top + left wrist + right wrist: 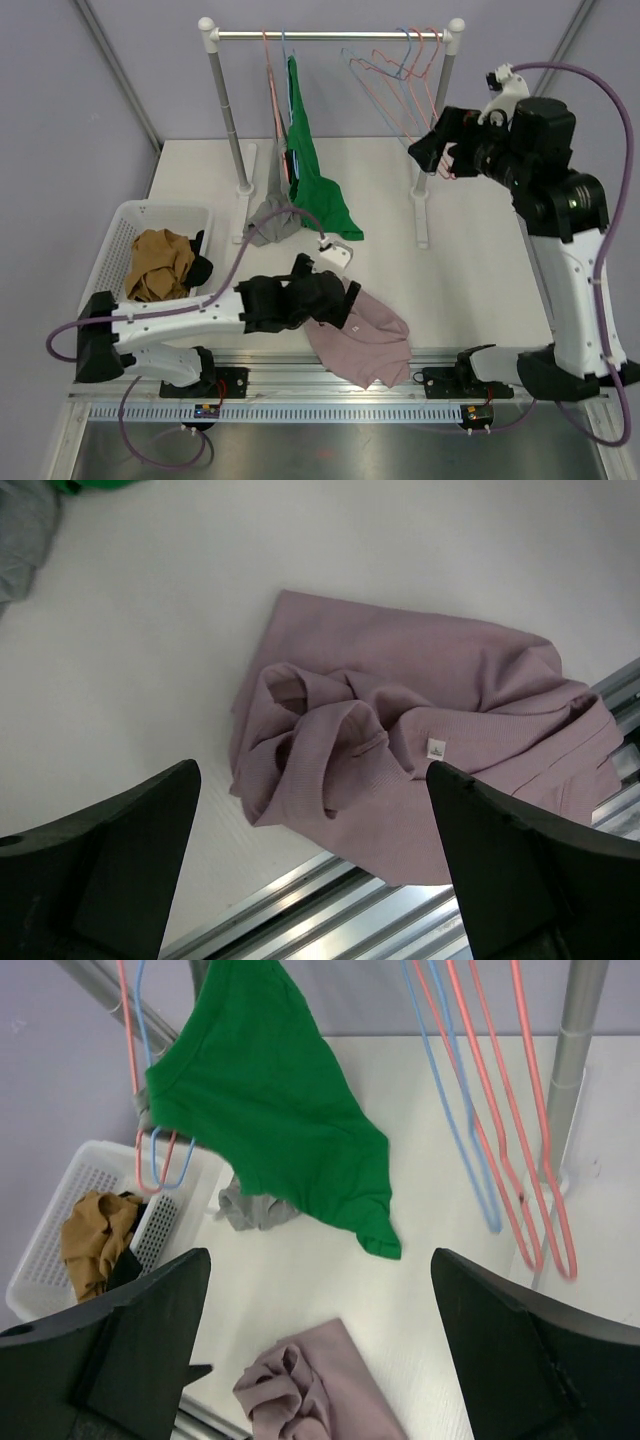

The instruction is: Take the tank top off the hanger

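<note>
A green tank top (315,185) hangs from a hanger (287,60) at the left end of the rack rod, its hem resting on the table; it also shows in the right wrist view (270,1130). A mauve garment (370,335) lies crumpled on the table at the front edge. My left gripper (335,300) hovers open and empty well above the mauve garment (400,750). My right gripper (432,152) is raised, open and empty, beside the rack's right post, well apart from the green top.
A grey garment (272,215) droops from a hanger beside the green top. Several empty pink and blue hangers (400,70) hang at the rod's right end. A white basket (130,215) with brown and black clothes stands at the left. The rack's posts (228,110) stand on the table.
</note>
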{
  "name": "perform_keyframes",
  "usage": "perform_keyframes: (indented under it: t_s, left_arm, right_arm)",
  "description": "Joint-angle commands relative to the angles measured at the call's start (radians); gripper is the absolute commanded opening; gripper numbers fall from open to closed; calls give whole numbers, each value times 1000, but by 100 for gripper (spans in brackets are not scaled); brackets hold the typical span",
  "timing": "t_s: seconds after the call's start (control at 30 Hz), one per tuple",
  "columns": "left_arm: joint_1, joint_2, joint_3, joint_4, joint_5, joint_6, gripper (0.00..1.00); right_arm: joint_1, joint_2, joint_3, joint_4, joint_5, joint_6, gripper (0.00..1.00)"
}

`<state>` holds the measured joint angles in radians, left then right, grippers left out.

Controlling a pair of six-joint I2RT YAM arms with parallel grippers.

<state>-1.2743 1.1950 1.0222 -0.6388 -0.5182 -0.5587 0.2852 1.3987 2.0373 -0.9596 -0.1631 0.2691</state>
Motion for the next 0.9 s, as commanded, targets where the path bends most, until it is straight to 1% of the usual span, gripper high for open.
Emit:
perform_keyframes:
  t_s: [0.0, 0.03, 0.07, 0.1, 0.13, 0.17, 0.2, 0.23, 0.3, 0.37, 0.4, 0.5, 0.53, 0.57, 0.6, 0.67, 0.7, 0.73, 0.8, 0.83, 0.87]
  left_arm:
    - [-39, 118, 39, 128, 67, -27, 99]
    - [-45, 150, 56, 142, 76, -26, 99]
    - [-51, 220, 65, 145, 86, -27, 99]
    - [-57, 251, 75, 145, 105, -30, 99]
    - [-59, 283, 87, 146, 115, -41, 99]
    - [-63, 348, 91, 152, 125, -46, 99]
    - [-65, 374, 88, 168, 167, -46, 99]
    - [-66, 406, 82, 203, 185, -47, 99]
    - [-68, 486, 81, 237, 233, -50, 99]
    - [-68, 537, 79, 277, 271, -56, 99]
    - [-68, 590, 76, 290, 286, -56, 99]
    - [-71, 653, 76, 320, 323, -72, 99]
    - [-73, 681, 73, 327, 325, -81, 92]
    - [-74, 689, 70, 332, 323, -89, 78]
    - [-77, 693, 59, 337, 322, -93, 39]
    - [-80, 683, 49, 329, 290, -116, 9]
    - [-80, 669, 42, 321, 279, -124, 0]
    - [-80, 635, 41, 292, 264, -133, 0]
    - [-80, 586, 53, 237, 186, -145, 0]
    - [-80, 560, 59, 179, 155, -152, 0]
    - [-80, 495, 65, 139, 80, -162, 0]
  right_arm:
    - [2, -201, -158, 90, -62, -21, 100]
    - [0, -240, -240, 108, -75, -15, 100]
    - [0, -280, -283, 117, -87, -13, 99]
    - [0, -355, -323, 125, -114, -8, 99]
    - [0, -392, -403, 143, -134, -4, 99]
    - [0, -429, -443, 154, -174, -1, 99]
    - [0, -496, -483, 165, -187, 5, 100]
    - [0, -527, -550, 182, -196, 21, 99]
    - [2, -605, -610, 196, -239, 27, 99]
    - [0, -644, -676, 209, -265, 36, 100]
    - [0, -674, -707, 213, -269, 36, 99]
    - [0, -705, -735, 211, -294, 38, 100]
    - [0, -708, -739, 200, -300, 36, 100]
    - [0, -713, -740, 196, -308, 35, 100]
    - [2, -721, -738, 190, -308, 32, 100]
    - [2, -739, -733, 183, -306, 24, 99]
    - [0, -744, -730, 180, -306, 22, 99]
    - [0, -751, -721, 176, -303, 21, 100]
    - [2, -767, -707, 170, -297, 21, 99]
    - [0, -770, -703, 168, -297, 18, 100]
    - [2, -777, -700, 167, -297, 18, 99]
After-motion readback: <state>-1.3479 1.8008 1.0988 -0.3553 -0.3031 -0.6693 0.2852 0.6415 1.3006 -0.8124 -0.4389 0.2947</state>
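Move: The mauve tank top lies crumpled on the table, its middle some 10 cm to the right of the left hand, about 4 cm back and 17 cm below. The hanging green tank top is around 34 cm ahead, 2 cm left and 5 cm higher than that hand; the grey top is about 32 cm ahead, 14 cm left and 8 cm below. From the right hand the mauve top lies some 22 cm back, 11 cm left and 44 cm below; the emptied hangers are about 20 cm ahead, 2 cm left and 8 cm below. The mauve tank top gets the open left hand brought down onto its bunched middle, about 16 cm down and 11 cm right, easing a little back and tipping the fingers steeper; low in the cloth they close and pinch a fold. Meanwhile the empty right hand, fingers staying open, draws back some 18 cm from the hangers, sinking about 6 cm and turning counter-clockwise. ##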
